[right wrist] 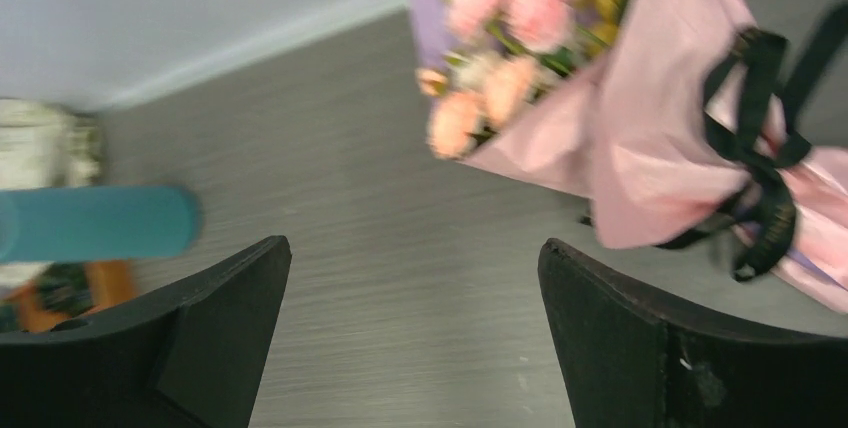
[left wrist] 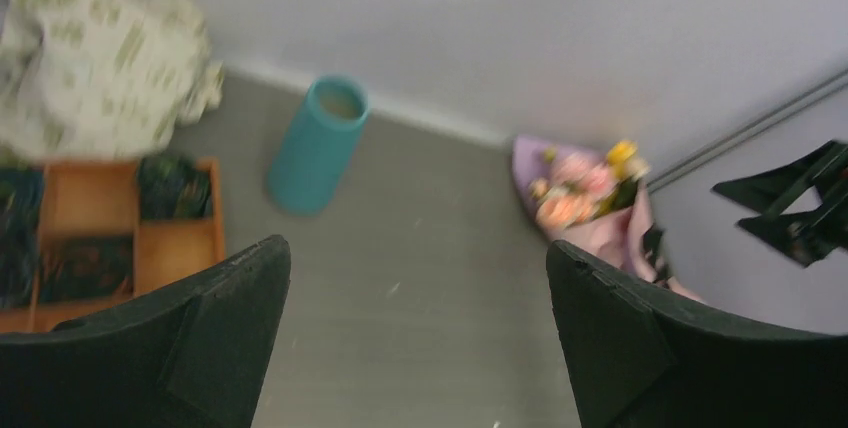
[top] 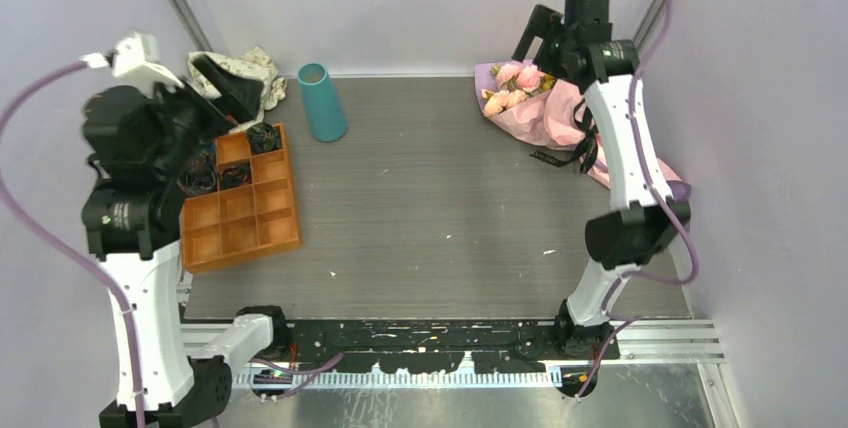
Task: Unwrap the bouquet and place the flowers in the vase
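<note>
The bouquet (top: 535, 108) lies on its side at the table's far right, wrapped in pink and lilac paper, with a black ribbon (right wrist: 762, 153) tied round it. Its flowers (right wrist: 505, 43), pink, peach and yellow blooms, stick out toward the back wall. The teal vase (top: 322, 100) stands upright at the far left-centre. My right gripper (right wrist: 415, 258) hovers open above the table just left of the bouquet, touching nothing. Over the left side, my left gripper (left wrist: 418, 268) is raised, open and empty, facing the vase (left wrist: 318, 143) and the bouquet (left wrist: 585, 198).
An orange tray (top: 240, 213) with square compartments, some holding dark bundles, sits at the left. Behind it a cream cloth bag (top: 250, 73) with green print lies in the back left corner. Grey walls close the back and both sides.
</note>
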Tool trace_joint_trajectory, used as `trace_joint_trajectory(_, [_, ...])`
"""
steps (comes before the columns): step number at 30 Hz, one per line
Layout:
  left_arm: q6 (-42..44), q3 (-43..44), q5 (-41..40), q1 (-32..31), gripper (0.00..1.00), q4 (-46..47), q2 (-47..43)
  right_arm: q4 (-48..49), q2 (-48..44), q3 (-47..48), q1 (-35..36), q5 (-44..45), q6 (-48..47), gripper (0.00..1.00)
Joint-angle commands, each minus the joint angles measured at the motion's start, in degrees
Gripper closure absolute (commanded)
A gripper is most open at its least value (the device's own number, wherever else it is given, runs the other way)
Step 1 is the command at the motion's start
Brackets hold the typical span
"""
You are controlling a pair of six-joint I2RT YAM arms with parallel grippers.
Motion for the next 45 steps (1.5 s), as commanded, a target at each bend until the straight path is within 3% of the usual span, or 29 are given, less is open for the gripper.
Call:
trace_joint_trajectory(1, [2.77, -7.44, -4.19, -0.18, 0.0, -8.53, -8.64, -8.17, 7.46, 2.77, -4.09, 8.87, -2.57, 0.0])
trace_joint_trajectory(6, [1.78, -12.6, -0.16, -0.18, 0.0, -7.41, -14.28, -8.73, 19.38, 5.92, -7.34, 7.29, -2.03, 0.01])
trace_joint_trajectory(12, [3.42, -15.03, -0.27, -0.18, 0.0, -8.73, -14.68, -9.77, 32.42, 18.15, -7.37, 9.73, 0.89, 0.0])
trace_joint_trajectory(19, [4.43, -17.96, -1.28, -0.18, 0.0, -7.14, -16.25, -5.16, 34.1, 18.15, -7.35, 10.55, 4.38, 0.01])
trace_joint_trajectory(24, [4.04, -19.67, 0.14, -0.18, 0.0, -6.1, -16.01, -7.53, 38.55, 23.14, -8.93, 11.81, 5.0, 0.01])
trace_joint_trajectory(34, [4.51, -21.35, -0.71, -0.18, 0.0, -5.68, -17.13, -8.77, 46.01, 22.96, -9.02, 10.56, 5.44, 0.02])
trace_joint_trajectory(35, [4.6, -21.36, -0.95, -0.18, 0.0, -5.7, -17.3, -8.4, 45.95, 22.09, -9.02, 10.1, 5.44, 0.07])
trace_joint_trajectory(37, [4.65, -21.44, -1.5, -0.18, 0.0, -5.71, -17.62, -6.8, 45.01, 18.77, -8.95, 8.9, 5.63, 0.26])
trace_joint_trajectory(39, [4.59, -21.44, -1.72, -0.18, 0.0, -5.71, -17.88, -4.54, 42.37, 14.83, -8.61, 7.97, 5.79, 0.57])
trace_joint_trajectory(42, [4.31, -21.59, -1.59, -0.18, 0.0, -5.43, -18.11, -1.23, 37.57, 8.65, -8.15, 7.64, 5.43, 0.93])
trace_joint_trajectory(43, [4.23, -21.68, -1.58, -0.18, 0.0, -5.32, -18.16, -0.62, 36.03, 7.09, -6.32, 7.61, 5.22, 0.99])
trace_joint_trajectory(45, [4.13, -21.79, -1.53, -0.18, 0.0, -5.25, -18.25, 0.27, 32.87, 4.35, -4.46, 7.45, 4.1, 0.99])
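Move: The edge of the pink wrapping paper that my right fingers will shut on, just below the flower heads, lies about 10 cm ahead, 10 to the right and some 32 below my right hand. The flower heads sit roughly 7 cm beyond that edge and 9 to its left; the black ribbon bow is some 7 cm to its right and 5 nearer me. From my left hand that paper edge is around 30 cm ahead, 60 to the right and 47 below. I drop my right hand fast onto the bouquet, open, about 30 cm down overall, drifting some 10 cm forward and right while the fingers tip down by 35 degrees; I ease off briefly partway. On the last stretch down I draw back slightly and shut the fingers, pinching the pink paper between the flowers and the bow. My left hand, empty and open, sinks and backs off beside the wooden tray. ##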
